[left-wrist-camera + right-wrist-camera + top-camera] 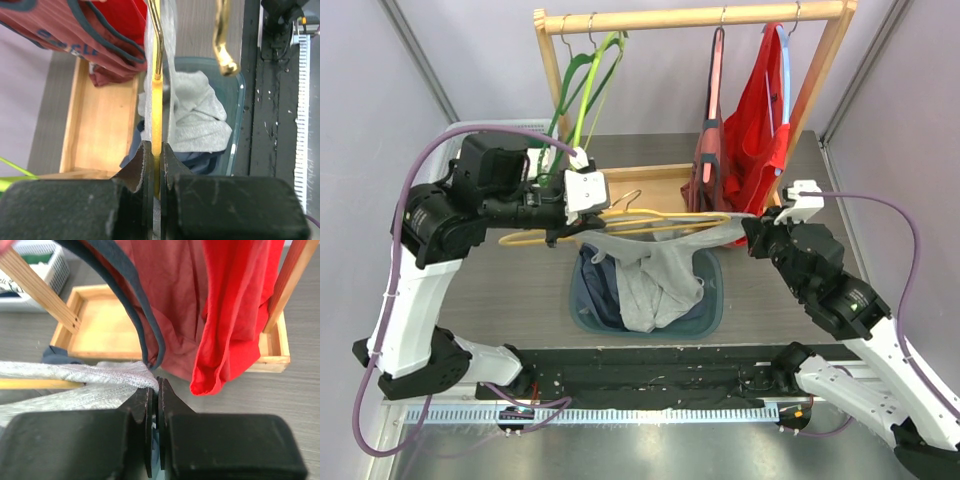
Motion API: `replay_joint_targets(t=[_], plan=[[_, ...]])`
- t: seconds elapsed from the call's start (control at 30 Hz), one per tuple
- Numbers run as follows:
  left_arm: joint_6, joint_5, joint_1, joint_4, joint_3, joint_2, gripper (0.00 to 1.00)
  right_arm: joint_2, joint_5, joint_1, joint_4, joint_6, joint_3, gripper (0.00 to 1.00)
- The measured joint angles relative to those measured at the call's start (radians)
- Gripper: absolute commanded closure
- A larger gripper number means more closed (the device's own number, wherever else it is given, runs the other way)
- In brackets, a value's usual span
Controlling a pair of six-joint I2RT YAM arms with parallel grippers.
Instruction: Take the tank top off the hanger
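Note:
A yellow hanger (525, 238) lies level above the bin, with the grey tank top (665, 268) draped from it and sagging into the bin. My left gripper (580, 228) is shut on the hanger's yellow bar (156, 115); its hook (222, 50) points away to the side. My right gripper (747, 230) is at the hanger's right end, shut on the grey tank top's strap (100, 374), which is stretched sideways off the hanger tip (35, 384). Both pairs of jaws are pressed tight in the wrist views.
A teal bin (713, 312) with dark blue and grey clothes sits under the hanger. Behind stands a wooden rack (690, 18) with green hangers (582, 90), a maroon top (712, 165) and a red top (760, 120) over a wooden tray (100, 120).

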Motion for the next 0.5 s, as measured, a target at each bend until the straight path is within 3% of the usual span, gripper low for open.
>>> replay_joint_targets(t=[0.07, 0.13, 0.17, 0.27, 0.33, 0.5], plan=[[-0.001, 0.004, 0.0, 0.0, 0.036, 0.005, 1.0, 0.011, -0.007, 0.0, -0.009, 0.0, 0.0, 0.99], [-0.003, 0.01, 0.0, 0.001, 0.066, 0.005, 1.0, 0.022, -0.037, 0.0, -0.009, -0.003, 0.0, 0.92], [-0.003, 0.016, 0.0, 0.002, 0.069, 0.003, 1.0, 0.027, -0.057, 0.0, -0.009, -0.008, 0.0, 0.74], [-0.003, 0.024, 0.0, 0.001, 0.063, 0.002, 1.0, 0.018, -0.141, 0.0, -0.008, -0.04, 0.0, 0.44], [-0.003, 0.024, 0.0, 0.0, 0.05, 0.005, 1.0, 0.0, -0.217, 0.0, -0.009, -0.073, 0.002, 0.31], [-0.006, 0.032, 0.0, -0.002, 0.045, 0.043, 1.0, -0.02, -0.466, -0.001, -0.052, -0.174, 0.085, 0.28]])
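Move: The right hand pinches one end of the grey tank top; the garment's bulk lies about 17 cm to its left, some 3 cm farther out and 22 cm below. The bin lies under that bulk, 18 cm to the left, 3 cm out and 24 cm down. The hanger's free end is 5 cm left, 2 cm ahead and 2 cm above. The red garment hangs 20 cm ahead, 4 cm right and 10 cm up. From the left hand the bulk lies 12 cm right, 3 cm ahead and 25 cm down. Leftward and back, after a slight dip, the right hand opens its fingers wide and lets go of the tank top's end, travelling about 7 cm in all and rising near the end. Its wrist swings nearly 30 degrees counter-clockwise. The left hand keeps its grip on the yellow hanger, lifting it about 2 cm and letting it sink again. ##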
